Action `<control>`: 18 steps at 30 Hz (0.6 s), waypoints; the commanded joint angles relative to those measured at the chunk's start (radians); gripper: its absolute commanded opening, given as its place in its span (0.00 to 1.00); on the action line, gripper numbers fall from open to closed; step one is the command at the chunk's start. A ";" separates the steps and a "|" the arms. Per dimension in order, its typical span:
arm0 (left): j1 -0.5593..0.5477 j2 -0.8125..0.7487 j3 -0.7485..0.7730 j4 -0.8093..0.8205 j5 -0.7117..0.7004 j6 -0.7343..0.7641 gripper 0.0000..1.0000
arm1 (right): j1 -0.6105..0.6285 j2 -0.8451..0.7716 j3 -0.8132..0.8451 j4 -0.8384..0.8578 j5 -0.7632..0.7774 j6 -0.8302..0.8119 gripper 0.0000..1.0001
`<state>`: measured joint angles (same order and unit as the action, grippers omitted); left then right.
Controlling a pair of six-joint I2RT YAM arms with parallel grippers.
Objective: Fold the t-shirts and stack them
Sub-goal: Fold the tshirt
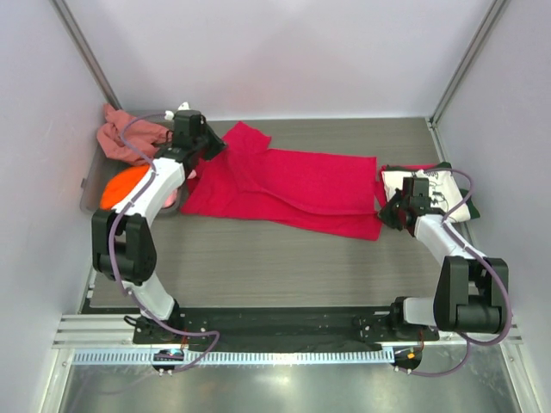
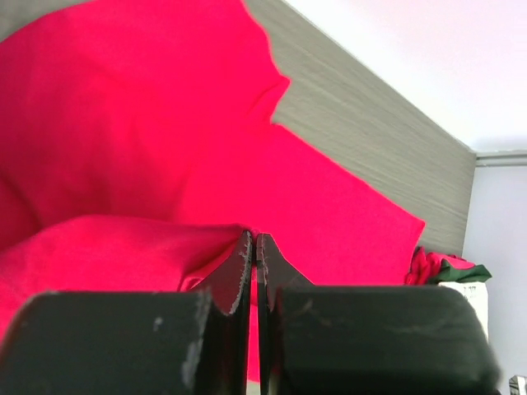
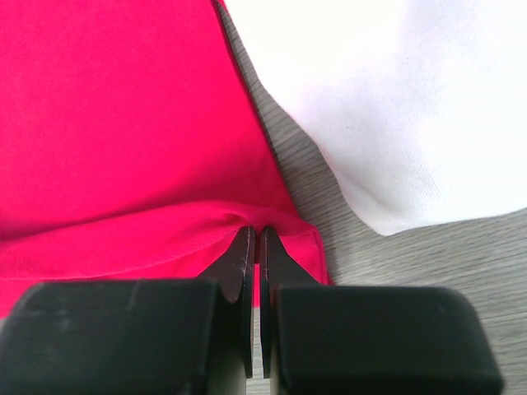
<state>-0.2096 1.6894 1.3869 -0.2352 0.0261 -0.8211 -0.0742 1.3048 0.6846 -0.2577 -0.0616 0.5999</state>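
Observation:
The crimson-red t-shirt (image 1: 293, 185) lies spread across the table, partly folded lengthwise. My left gripper (image 1: 209, 148) is shut on its left end; the left wrist view shows the red cloth (image 2: 123, 164) pinched between the fingertips (image 2: 254, 237). My right gripper (image 1: 385, 209) is shut on the shirt's right edge; the right wrist view shows the red hem (image 3: 123, 148) pinched at the tips (image 3: 254, 232). A stack of folded shirts with the cream printed one (image 1: 435, 191) on top sits at the right, over dark green (image 1: 472, 209) and red. The cream cloth (image 3: 395, 107) lies just beside the right gripper.
A grey plastic bin (image 1: 90, 182) at the far left holds an orange shirt (image 1: 120, 185) and a salmon-pink shirt (image 1: 120, 138) that hangs over its rim. Walls close in on the left, back and right. The arm bases sit at the near table edge.

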 commanded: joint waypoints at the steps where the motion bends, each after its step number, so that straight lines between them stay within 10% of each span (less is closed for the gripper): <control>1: -0.011 0.038 0.095 0.028 -0.017 0.040 0.00 | 0.001 0.027 0.035 0.046 0.028 0.015 0.01; 18: -0.016 0.277 0.290 0.002 -0.077 0.031 0.00 | 0.001 0.149 0.158 0.075 0.057 0.060 0.01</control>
<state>-0.2249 1.9583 1.6131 -0.2504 -0.0166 -0.8001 -0.0742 1.4258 0.7822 -0.2295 -0.0315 0.6411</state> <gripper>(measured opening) 0.006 0.038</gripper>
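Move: The left hand holds the lifted near edge of the red t-shirt; its goal, the far shoulder, lies about 10 cm ahead, 4 cm right and some 19 cm below, with the clothes bin roughly 28 cm to its left, about level with it. The right hand holds the near hem corner; the far hem corner is about 21 cm straight ahead and 6 cm lower, and the folded stack stands some 14 cm right and 8 cm ahead. Keep both grippers shut on the red t-shirt's edge and carry it on over the shirt. Send the left gripper about 6 cm forward, level at first, then sinking some 4 cm towards the far shoulder. Let the right dip slightly, then swing up again as it goes about 3 cm forward towards the far hem corner, passing left of the folded stack. ##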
